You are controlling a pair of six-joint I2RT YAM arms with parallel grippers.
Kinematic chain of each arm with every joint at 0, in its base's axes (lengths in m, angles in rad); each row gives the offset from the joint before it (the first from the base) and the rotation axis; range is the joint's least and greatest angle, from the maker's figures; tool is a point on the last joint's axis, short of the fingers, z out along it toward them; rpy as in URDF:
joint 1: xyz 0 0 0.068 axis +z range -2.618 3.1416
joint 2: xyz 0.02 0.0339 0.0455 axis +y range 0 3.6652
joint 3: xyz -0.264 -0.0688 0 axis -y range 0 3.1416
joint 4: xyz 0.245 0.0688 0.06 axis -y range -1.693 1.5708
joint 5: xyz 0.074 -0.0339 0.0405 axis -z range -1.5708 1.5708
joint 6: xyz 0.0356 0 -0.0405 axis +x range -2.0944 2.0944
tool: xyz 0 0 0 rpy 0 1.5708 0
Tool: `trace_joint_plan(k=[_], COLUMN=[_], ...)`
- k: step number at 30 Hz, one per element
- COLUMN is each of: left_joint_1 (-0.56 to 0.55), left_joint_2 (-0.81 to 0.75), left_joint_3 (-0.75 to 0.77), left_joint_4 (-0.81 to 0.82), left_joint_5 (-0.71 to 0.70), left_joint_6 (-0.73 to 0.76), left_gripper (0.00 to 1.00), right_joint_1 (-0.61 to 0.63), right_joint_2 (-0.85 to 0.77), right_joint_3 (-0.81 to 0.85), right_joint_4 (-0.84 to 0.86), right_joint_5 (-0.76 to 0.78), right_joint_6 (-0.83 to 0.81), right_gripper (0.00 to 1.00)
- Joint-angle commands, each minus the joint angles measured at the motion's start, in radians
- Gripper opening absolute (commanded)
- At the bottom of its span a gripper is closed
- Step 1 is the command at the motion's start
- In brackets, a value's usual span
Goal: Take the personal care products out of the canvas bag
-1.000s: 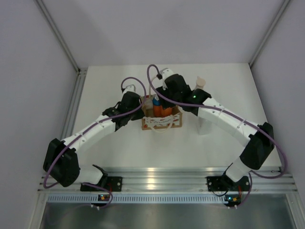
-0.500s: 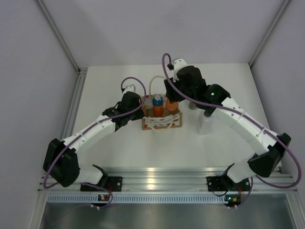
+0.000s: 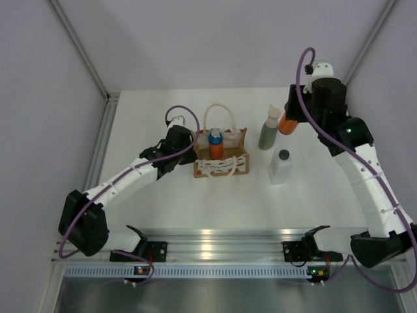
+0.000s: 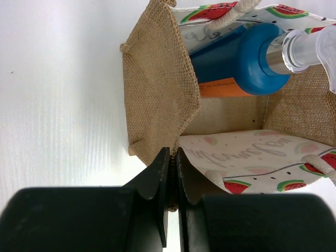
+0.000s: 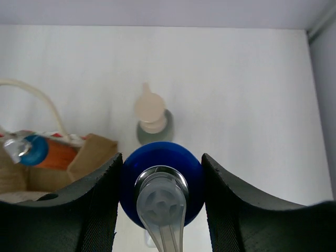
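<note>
The canvas bag (image 3: 222,160) stands mid-table, a brown burlap tote with cream rope handles. My left gripper (image 3: 190,141) is shut on its left rim, with the burlap edge pinched between the fingers (image 4: 164,173). One blue-capped bottle with an orange label (image 3: 215,143) stands inside the canvas bag (image 4: 157,100). My right gripper (image 3: 293,117) is high at the back right, shut on the blue cap of an orange bottle (image 3: 288,125). That cap (image 5: 161,184) fills the jaws. To its left stands the grey-green pump bottle (image 5: 151,113).
The grey-green pump bottle (image 3: 269,132) stands right of the bag. A white squarish bottle with a dark cap (image 3: 281,167) stands just in front of it. Side walls close in the table on the left and right, and a metal rail (image 3: 215,244) runs along the near edge.
My right arm has lifted the orange bottle out of the bag and swung it right, past the pump bottle. The left gripper has kept its hold on the bag rim.
</note>
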Motion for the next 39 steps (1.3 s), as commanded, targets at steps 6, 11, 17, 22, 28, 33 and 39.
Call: trace_joint_plan(k=[6,11,17,22,28,33,39], left_joint_1=[-0.001,-0.001,-0.003,-0.001,-0.001,-0.001,-0.001], left_joint_2=[-0.024,-0.029,-0.029,-0.032,-0.033,-0.036,-0.041], left_joint_3=[-0.006,-0.008,-0.014,-0.013,-0.014,-0.014,-0.014], left_joint_4=[0.009,0.009,0.008,0.009,0.008,0.009,0.006], left_joint_5=[-0.014,-0.014,-0.01,-0.003,0.003,0.011,0.016], left_joint_6=[0.01,0.017,0.02,0.026,0.029,0.027,0.032], left_gripper=[0.0,0.0,0.0,0.0,0.0,0.0,0.0], right_joint_1=[-0.278,-0.361,-0.384,-0.375,-0.374,-0.374,-0.374], right_joint_2=[-0.068,-0.058,-0.061,-0.071,-0.03,0.028,0.062], right_joint_3=[-0.21,-0.393,-0.577,-0.685,-0.722,-0.711,-0.682], right_joint_4=[0.173,0.324,0.511,0.649,0.715,0.703,0.635], right_joint_5=[0.023,-0.028,-0.052,-0.056,-0.042,-0.054,-0.065], right_joint_6=[0.053,0.078,0.088,0.064,0.052,0.055,0.067], right_gripper=[0.0,0.0,0.0,0.0,0.0,0.0,0.36])
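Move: On the bare table to the right of the green pump bottle is the spot for the orange bottle in the right hand, about 12 cm right of that hand, 3 cm ahead and roughly 36 cm below. The green pump bottle stands some 8 cm ahead and 1 cm left, the white bottle about 4 cm back and 5 cm right, both some 27 cm lower. From the left hand the spot lies about 41 cm right, 6 cm ahead. Swinging on to the right by about 12 cm while turning some 20 degrees clockwise, the right hand carries the orange bottle clear of the green one, then sinks about 23 cm to the table, its fingers tipping further down. It slows low down, eases a few centimetres forward and keeps its grip at the neck. ##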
